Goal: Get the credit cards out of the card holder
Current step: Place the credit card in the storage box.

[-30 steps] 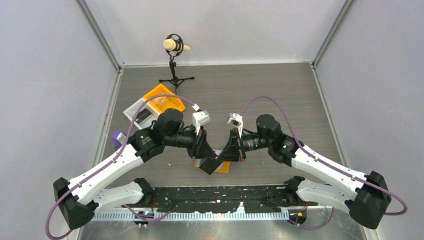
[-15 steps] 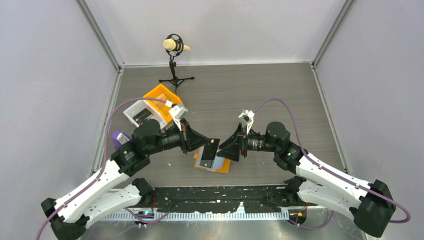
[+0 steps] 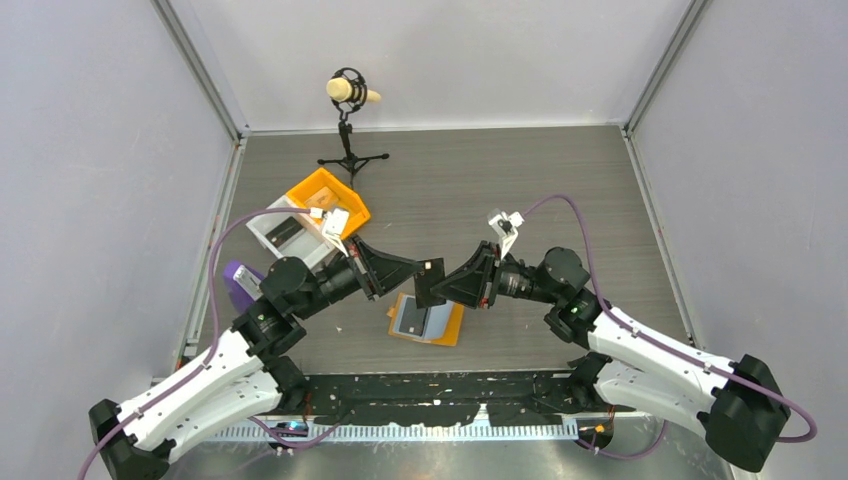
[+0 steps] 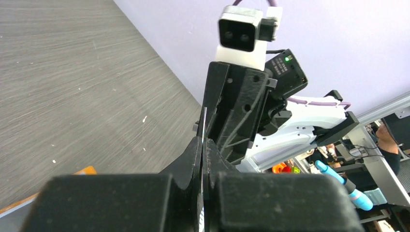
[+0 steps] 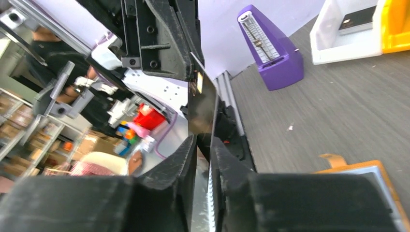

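Observation:
The card holder [image 3: 452,324] lies open on the table, orange rim and blue-grey panels, with a dark card [image 3: 410,318] in its left pocket. Its orange edge shows in the right wrist view [image 5: 348,166] and the left wrist view [image 4: 84,170]. My left gripper [image 3: 412,272] is shut on a dark credit card [image 3: 430,283] and holds it above the holder. It is seen edge-on in the left wrist view [image 4: 203,125]. My right gripper [image 3: 447,287] faces it. Its jaws straddle the card's other end [image 5: 200,106] with a narrow gap on one side.
An orange bin [image 3: 325,200] and a white bin [image 3: 285,230] holding a dark object stand at the left. A purple metronome [image 3: 240,280] stands near the left edge, also in the right wrist view [image 5: 268,50]. A microphone on a tripod [image 3: 350,95] stands at the back.
My left gripper lifted a dark card off the holder and carried it up and toward the back. My right gripper rose from the holder and closed in around the card's other end.

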Robot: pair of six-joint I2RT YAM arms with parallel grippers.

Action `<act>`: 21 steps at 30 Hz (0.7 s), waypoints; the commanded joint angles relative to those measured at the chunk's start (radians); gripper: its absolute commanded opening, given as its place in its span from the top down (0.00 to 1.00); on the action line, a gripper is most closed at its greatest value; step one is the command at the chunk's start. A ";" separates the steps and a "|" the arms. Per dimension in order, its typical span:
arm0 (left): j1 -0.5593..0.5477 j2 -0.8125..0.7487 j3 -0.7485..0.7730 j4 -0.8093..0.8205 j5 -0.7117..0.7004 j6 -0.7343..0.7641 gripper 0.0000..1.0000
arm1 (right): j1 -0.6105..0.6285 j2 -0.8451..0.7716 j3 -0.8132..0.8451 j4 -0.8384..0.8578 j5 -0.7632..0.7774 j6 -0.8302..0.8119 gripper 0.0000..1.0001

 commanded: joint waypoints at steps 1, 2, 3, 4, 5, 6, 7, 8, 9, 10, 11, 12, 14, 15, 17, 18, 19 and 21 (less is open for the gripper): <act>0.005 -0.001 0.003 0.090 -0.013 -0.037 1.00 | -0.003 0.027 -0.014 0.133 -0.036 0.051 0.90; 0.005 -0.001 0.017 0.049 -0.004 -0.020 0.95 | -0.004 0.028 -0.016 0.130 -0.045 0.036 0.92; 0.005 -0.002 0.036 -0.003 0.008 0.003 0.88 | -0.005 0.025 -0.015 0.110 -0.070 0.022 0.94; 0.005 -0.004 0.057 -0.070 0.022 0.028 0.81 | -0.006 0.024 -0.008 0.091 -0.085 -0.017 0.94; 0.005 -0.005 0.082 -0.136 0.034 0.055 0.74 | -0.007 0.021 -0.003 0.039 -0.126 -0.040 0.95; 0.005 -0.007 0.109 -0.228 0.045 0.083 0.66 | -0.007 0.020 0.013 0.007 -0.149 -0.090 0.95; 0.005 -0.005 0.152 -0.322 0.050 0.118 0.60 | -0.007 0.019 0.029 -0.061 -0.196 -0.113 0.95; 0.005 -0.002 0.188 -0.406 0.057 0.168 0.56 | -0.008 0.019 0.035 -0.117 -0.238 -0.159 0.95; 0.005 0.004 0.219 -0.494 0.070 0.205 0.55 | -0.008 0.020 0.041 -0.137 -0.259 -0.176 0.95; 0.005 0.010 0.250 -0.567 0.084 0.241 0.54 | -0.008 0.022 0.042 -0.162 -0.305 -0.201 0.95; 0.005 0.016 0.275 -0.628 0.097 0.268 0.53 | -0.008 0.026 0.048 -0.173 -0.327 -0.219 0.95; 0.005 0.022 0.295 -0.682 0.110 0.293 0.53 | -0.008 0.029 0.051 -0.196 -0.368 -0.227 0.95; 0.005 0.036 0.323 -0.746 0.158 0.329 0.53 | -0.008 0.037 0.060 -0.222 -0.416 -0.246 0.95; 0.005 0.043 0.331 -0.769 0.186 0.340 0.53 | -0.008 0.038 0.069 -0.234 -0.426 -0.263 0.95; 0.005 0.074 0.346 -0.794 0.249 0.353 0.53 | -0.008 0.041 0.081 -0.277 -0.448 -0.295 0.95; 0.004 0.091 0.355 -0.806 0.264 0.356 0.53 | -0.006 0.043 0.085 -0.301 -0.457 -0.304 0.95; 0.005 0.110 0.361 -0.811 0.279 0.355 0.53 | -0.006 0.046 0.091 -0.310 -0.461 -0.316 0.95; 0.005 0.149 0.357 -0.789 0.331 0.337 0.53 | -0.006 0.057 0.093 -0.320 -0.468 -0.319 0.95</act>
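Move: Between the two hands hangs the credit card, gripped by the left one: its middle is about 3 cm to the right hand's left, 1 cm ahead and 2 cm above. The card holder lies roughly 6 cm ahead of the right hand, 3 cm to its left and 24 cm below; the white storage box about 26 cm ahead, 33 cm left. From the left hand the card's middle is some 4 cm right, 3 cm back and 2 cm lower. Closing on the credit card, the right fingers pinch its near-right part while the left fingers open and let go. The right hand then carries the card about 6 cm back and 5 cm down, swinging counter-clockwise some 20 degrees; the left hand, empty, also draws back about 5 cm, sinks and shifts slightly left, rolling its left side up. ##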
